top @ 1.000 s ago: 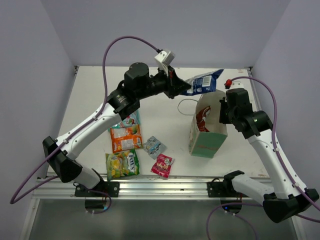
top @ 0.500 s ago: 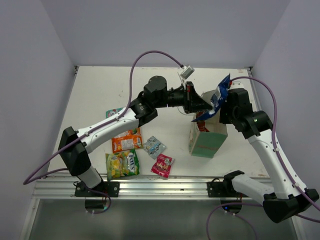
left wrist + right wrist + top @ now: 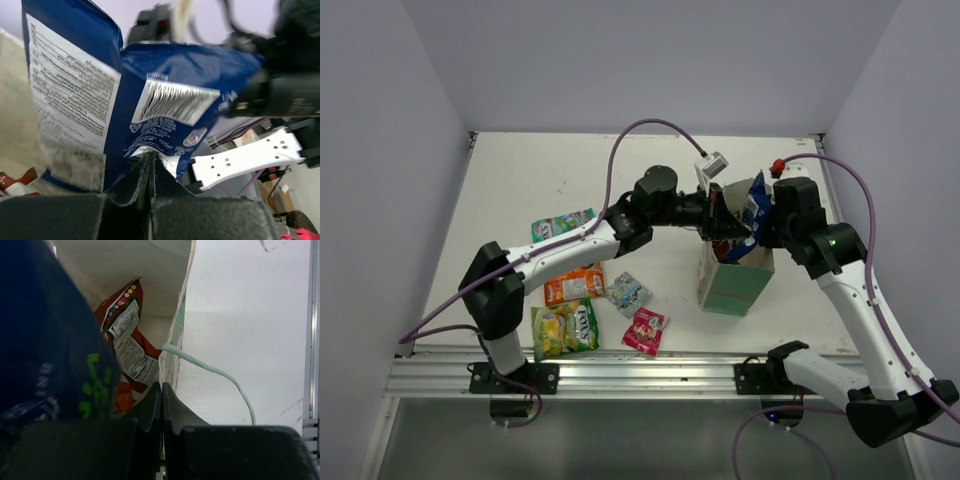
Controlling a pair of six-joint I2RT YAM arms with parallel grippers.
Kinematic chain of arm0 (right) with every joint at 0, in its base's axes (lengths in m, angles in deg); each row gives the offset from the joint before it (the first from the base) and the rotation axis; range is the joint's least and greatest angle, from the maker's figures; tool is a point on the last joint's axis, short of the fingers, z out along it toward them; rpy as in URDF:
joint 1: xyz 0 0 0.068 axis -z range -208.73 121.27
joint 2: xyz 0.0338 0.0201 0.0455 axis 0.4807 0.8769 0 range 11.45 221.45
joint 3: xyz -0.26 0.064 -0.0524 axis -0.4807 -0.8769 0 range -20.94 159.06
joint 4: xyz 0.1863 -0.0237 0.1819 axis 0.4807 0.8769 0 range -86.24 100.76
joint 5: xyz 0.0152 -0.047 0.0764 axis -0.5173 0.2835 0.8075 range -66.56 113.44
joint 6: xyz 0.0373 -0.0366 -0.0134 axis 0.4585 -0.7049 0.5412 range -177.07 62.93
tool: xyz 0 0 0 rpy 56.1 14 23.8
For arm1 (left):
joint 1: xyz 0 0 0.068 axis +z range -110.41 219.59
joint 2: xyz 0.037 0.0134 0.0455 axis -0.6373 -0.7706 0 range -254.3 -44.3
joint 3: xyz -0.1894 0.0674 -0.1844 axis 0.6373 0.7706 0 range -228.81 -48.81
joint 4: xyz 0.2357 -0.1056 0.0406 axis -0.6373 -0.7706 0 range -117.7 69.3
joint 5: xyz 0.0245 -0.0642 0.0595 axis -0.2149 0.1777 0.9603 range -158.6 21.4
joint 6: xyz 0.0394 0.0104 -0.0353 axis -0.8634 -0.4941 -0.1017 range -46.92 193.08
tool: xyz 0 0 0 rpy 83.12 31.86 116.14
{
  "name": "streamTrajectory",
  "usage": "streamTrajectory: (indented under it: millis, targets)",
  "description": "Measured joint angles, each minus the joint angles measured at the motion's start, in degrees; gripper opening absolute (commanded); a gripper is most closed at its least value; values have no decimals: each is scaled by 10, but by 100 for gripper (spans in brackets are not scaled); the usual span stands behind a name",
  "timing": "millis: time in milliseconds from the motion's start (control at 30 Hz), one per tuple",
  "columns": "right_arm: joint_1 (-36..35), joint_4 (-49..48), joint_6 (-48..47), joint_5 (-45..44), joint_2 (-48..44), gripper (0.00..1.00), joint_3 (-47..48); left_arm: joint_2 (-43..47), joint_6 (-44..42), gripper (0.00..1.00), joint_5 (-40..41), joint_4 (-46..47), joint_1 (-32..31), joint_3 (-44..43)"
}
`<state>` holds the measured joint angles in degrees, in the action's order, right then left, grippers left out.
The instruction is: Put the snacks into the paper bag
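The paper bag [image 3: 732, 280] stands upright at the right, tan above and green below. My left gripper [image 3: 736, 228] is shut on a blue packet [image 3: 756, 204] and holds it in the bag's mouth; the left wrist view shows the jaws [image 3: 150, 159] pinching the blue packet's [image 3: 170, 95] lower edge. My right gripper [image 3: 767, 230] is shut on the bag's rim [image 3: 176, 357]. A red packet [image 3: 127, 347] lies inside. More snacks lie on the table: teal [image 3: 563, 225], orange [image 3: 572, 286], yellow-green [image 3: 565, 328], silvery [image 3: 628, 293], pink [image 3: 645, 330].
A white string handle [image 3: 212, 371] hangs from the bag over the table. A small red knob [image 3: 777, 166] sits at the back right. The left arm spans the table's middle above the loose packets. Walls close in the table on three sides.
My left arm has stretched right and lowered, carrying the blue packet from above the table behind the bag into the bag's mouth. The right arm has stayed on the rim.
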<state>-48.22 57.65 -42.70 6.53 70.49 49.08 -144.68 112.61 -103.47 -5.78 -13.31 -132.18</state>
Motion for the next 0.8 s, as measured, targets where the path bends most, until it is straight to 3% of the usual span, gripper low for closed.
streamTrajectory:
  millis: [267, 300, 400, 433, 500, 667, 800]
  targets:
    - [0, 0, 0, 0, -5, 0, -2, -49, -19, 0, 12, -19, 0, 0]
    - [0, 0, 0, 0, -6, 0, -2, -49, -22, 22, 12, -26, 0, 0]
    - [0, 0, 0, 0, -6, 0, -2, -48, -43, 52, 22, -48, 0, -8]
    - [0, 0, 0, 0, -5, 0, -2, -45, -52, 57, 29, -57, 0, -9]
    - [0, 0, 0, 0, -6, 0, -2, -33, -67, 62, 56, -85, -2, -8]
    - [0, -1, 0, 0, -6, 0, -2, 42, -109, 62, 149, -150, -4, -8]
    - [0, -1, 0, 0, -5, 0, -2, 150, -146, 73, 278, -203, -4, -3]
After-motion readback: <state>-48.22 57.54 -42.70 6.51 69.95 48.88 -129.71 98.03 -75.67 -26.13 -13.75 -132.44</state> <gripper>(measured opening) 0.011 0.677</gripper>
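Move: The blue snack is held by the shut left fingers, just above the paper bag; the bag's middle is some 20 cm below that hand and about 2 cm ahead. Inside the bag, the red snack sits about 4 cm to the left and 21 cm below, while the silver packet lies on the table, roughly 24 cm left, straight level. From the right hand, already pinching the rim, the bag's middle is about 5 cm left, 2 cm back and 12 cm below. The blue snack is lowered about 5 cm into the bag's mouth by the left hand, then let go as the fingers open to some two thirds. The emptied hand rises about 10 cm and draws left, away from the bag, turning about 25 degrees counter-clockwise. The right hand stays still and keeps its pinch on the right rim. ##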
